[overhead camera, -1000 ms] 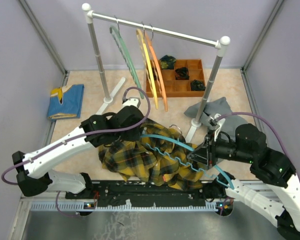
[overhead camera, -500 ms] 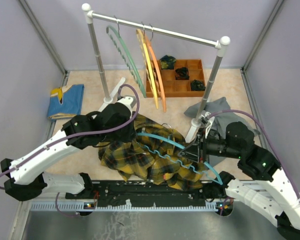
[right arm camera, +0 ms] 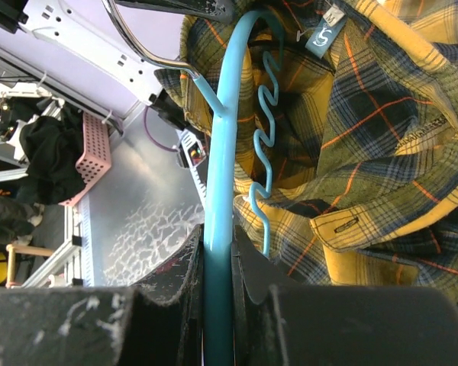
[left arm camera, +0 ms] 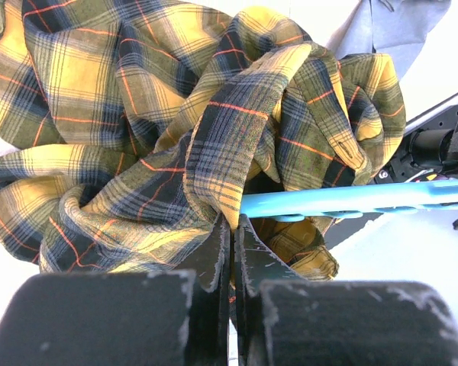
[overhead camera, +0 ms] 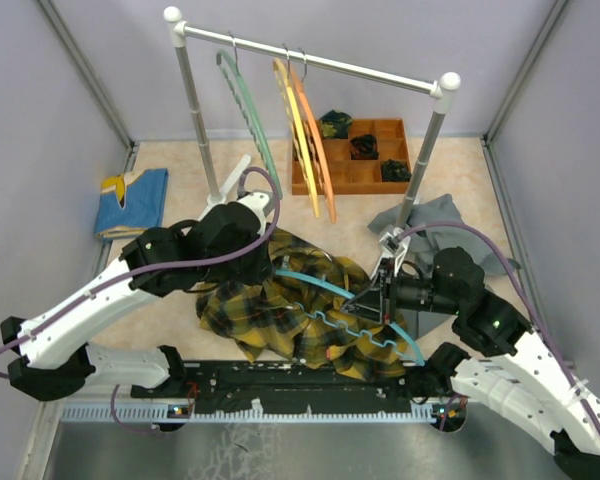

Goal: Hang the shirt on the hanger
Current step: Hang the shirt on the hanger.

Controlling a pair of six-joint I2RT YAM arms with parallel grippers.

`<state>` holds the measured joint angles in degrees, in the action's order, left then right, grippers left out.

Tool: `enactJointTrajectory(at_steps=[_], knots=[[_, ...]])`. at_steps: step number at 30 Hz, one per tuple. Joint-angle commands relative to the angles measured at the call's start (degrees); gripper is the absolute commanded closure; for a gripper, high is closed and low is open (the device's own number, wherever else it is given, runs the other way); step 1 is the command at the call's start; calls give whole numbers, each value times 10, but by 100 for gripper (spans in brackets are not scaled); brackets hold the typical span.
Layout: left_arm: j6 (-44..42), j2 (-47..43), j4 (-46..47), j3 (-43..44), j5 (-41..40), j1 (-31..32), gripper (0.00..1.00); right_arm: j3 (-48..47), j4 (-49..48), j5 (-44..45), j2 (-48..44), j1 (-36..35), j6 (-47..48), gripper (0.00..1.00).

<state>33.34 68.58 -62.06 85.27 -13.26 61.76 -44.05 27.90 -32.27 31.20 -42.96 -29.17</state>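
The yellow and black plaid shirt (overhead camera: 265, 320) lies bunched on the table near the front edge. My left gripper (overhead camera: 268, 258) is shut on a fold of its fabric (left arm camera: 229, 183) at the upper edge of the heap. The light blue hanger (overhead camera: 320, 283) slants across the shirt, with its wavy bar over the cloth. My right gripper (overhead camera: 372, 302) is shut on the hanger's arm (right arm camera: 220, 175). In the right wrist view the hanger's far end goes in under the shirt's (right arm camera: 366, 122) collar by a small size tag. In the left wrist view the hanger (left arm camera: 351, 200) passes just behind my shut fingers (left arm camera: 214, 252).
A clothes rack (overhead camera: 310, 58) stands at the back with a green hanger (overhead camera: 250, 120), a yellow one (overhead camera: 295, 130) and an orange one (overhead camera: 318, 140). Behind it sits a wooden tray (overhead camera: 350, 185). A grey garment (overhead camera: 435, 215) lies by the rack's right post, a blue cloth (overhead camera: 135, 200) at far left.
My right arm has carried the hanger leftwards, further across and into the shirt. My left arm rose a little, then held, keeping its pinch on the fabric.
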Motion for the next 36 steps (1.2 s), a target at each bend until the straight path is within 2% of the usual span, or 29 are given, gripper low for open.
enactJointTrajectory(at_steps=[1,13,17,26,31,36], knots=[[-9,0,23,22,8,4,100,8,-87,-26,5,-2,-12,100],[-11,0,27,26,8,4,100,32,-188,34,80,-97,-16,100],[-19,-11,41,26,11,5,100,45,-244,35,97,-99,-27,100],[-42,-9,46,38,21,6,100,16,-262,48,133,-99,-13,100],[-43,-3,31,32,18,7,100,26,-307,51,126,-99,-33,100],[-28,3,0,25,-10,7,100,16,-303,53,106,-99,-33,100]])
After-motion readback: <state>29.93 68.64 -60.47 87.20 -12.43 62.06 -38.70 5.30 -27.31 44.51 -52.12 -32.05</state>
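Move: The right gripper already holds the blue hanger, with its far end just inside the shirt's neck opening. The shirt collar edge, pinched in the left fingertips, is about 12 cm left and 7 cm ahead of the right gripper, at much the same height. The hanger hook stands some 4 cm left and 5 cm ahead of the right gripper. From the left gripper, the collar edge is right at the fingers and the hook about 8 cm right and 2 cm back. Keep the right grip on the hanger and slide its far end on into the neck opening, about 6 cm left and some 2 cm forward, dipping about 3 cm on the way and rising half of that again at the end. Hold the collar edge pinched in the left gripper, nearly still, then lift it about 1.5 cm over the hanger late on. ##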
